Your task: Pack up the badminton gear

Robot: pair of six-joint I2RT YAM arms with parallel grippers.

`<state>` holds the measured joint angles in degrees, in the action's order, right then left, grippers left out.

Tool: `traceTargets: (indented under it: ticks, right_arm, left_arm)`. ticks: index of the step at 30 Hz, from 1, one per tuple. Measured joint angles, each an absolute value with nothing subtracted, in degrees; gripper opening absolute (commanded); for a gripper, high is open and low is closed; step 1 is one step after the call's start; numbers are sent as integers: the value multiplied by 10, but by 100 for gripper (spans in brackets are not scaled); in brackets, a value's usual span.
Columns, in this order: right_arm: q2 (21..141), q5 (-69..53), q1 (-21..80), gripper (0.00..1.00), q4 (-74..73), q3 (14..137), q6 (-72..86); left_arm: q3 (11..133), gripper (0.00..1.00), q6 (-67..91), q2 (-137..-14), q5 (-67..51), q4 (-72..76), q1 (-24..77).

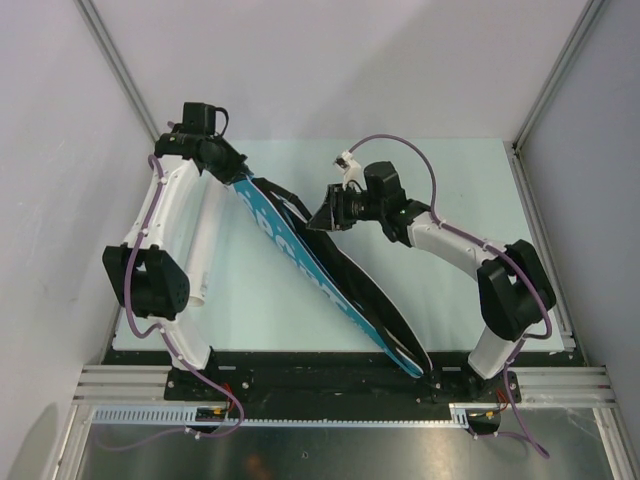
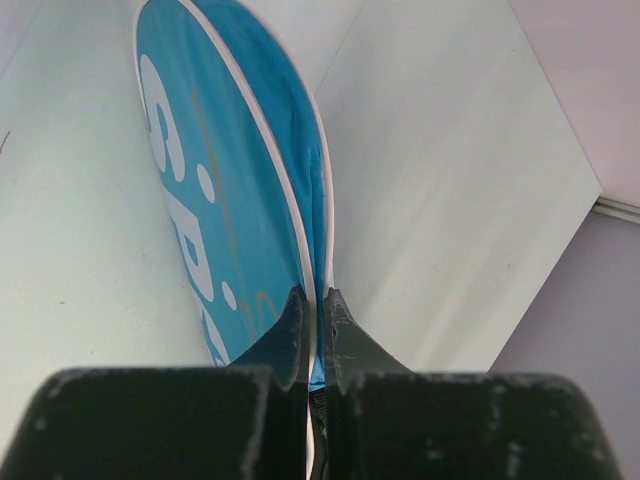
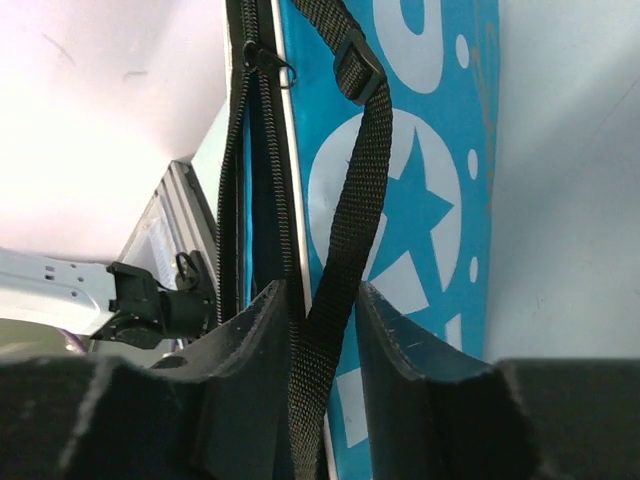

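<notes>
The long blue racket bag (image 1: 300,255) with black edging stands on its edge, running diagonally from the back left toward the near right of the table. My left gripper (image 1: 238,180) is shut on its far end; the left wrist view shows the jaws (image 2: 315,298) pinching the white-piped blue rim (image 2: 230,170). My right gripper (image 1: 322,215) is closing on the bag's black strap at mid-length. In the right wrist view the jaws (image 3: 322,295) close on the black strap (image 3: 350,230) of the bag (image 3: 420,200). A white tube (image 1: 205,240) lies beside the left arm. Rackets and shuttlecocks are out of view.
The pale table (image 1: 450,200) is enclosed by grey walls with metal posts at the back corners. An aluminium rail (image 1: 330,385) with both arm bases runs along the near edge. The bag's near tip rests close to the right arm's base.
</notes>
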<state>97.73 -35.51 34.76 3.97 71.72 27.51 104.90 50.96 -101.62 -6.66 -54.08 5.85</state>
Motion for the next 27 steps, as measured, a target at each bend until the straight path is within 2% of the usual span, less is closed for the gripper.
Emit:
traceTargets:
  ticks: [1,4,8,20,27]
  right_arm:
    - [978,-357,347,21,41,717,277]
    - [977,-366,348,11,51,717,284]
    - [960,-344,359,8,35,717,274]
    - [888,-168,519,18,-32,717,178]
    - [887,-164,499,0,-29,717,176]
  left_arm:
    - [1049,0,510,-1016,-67,-541,59]
    - [1049,0,510,-1016,-66,-541,59]
    - [1048,0,511,-1016,-66,-540,60]
    - [1044,0,515,-1016,-97,-572,77]
    - [1038,0,522,-1016,-81,-556,73]
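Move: The right hand's open fingers already straddle the black strap, its middle about 1 cm to their left and level in reach. The bag's middle lies roughly 10 cm back, 5 cm right and 8 cm below; the white tube is some 27 cm left, 3 cm back and 18 cm below. From the left hand, which grips the bag's far end, that strap is about 10 cm back, 16 cm right and 3 cm lower. The right fingers close on the strap and pull it about 7 cm back, plus some leftward and up. ##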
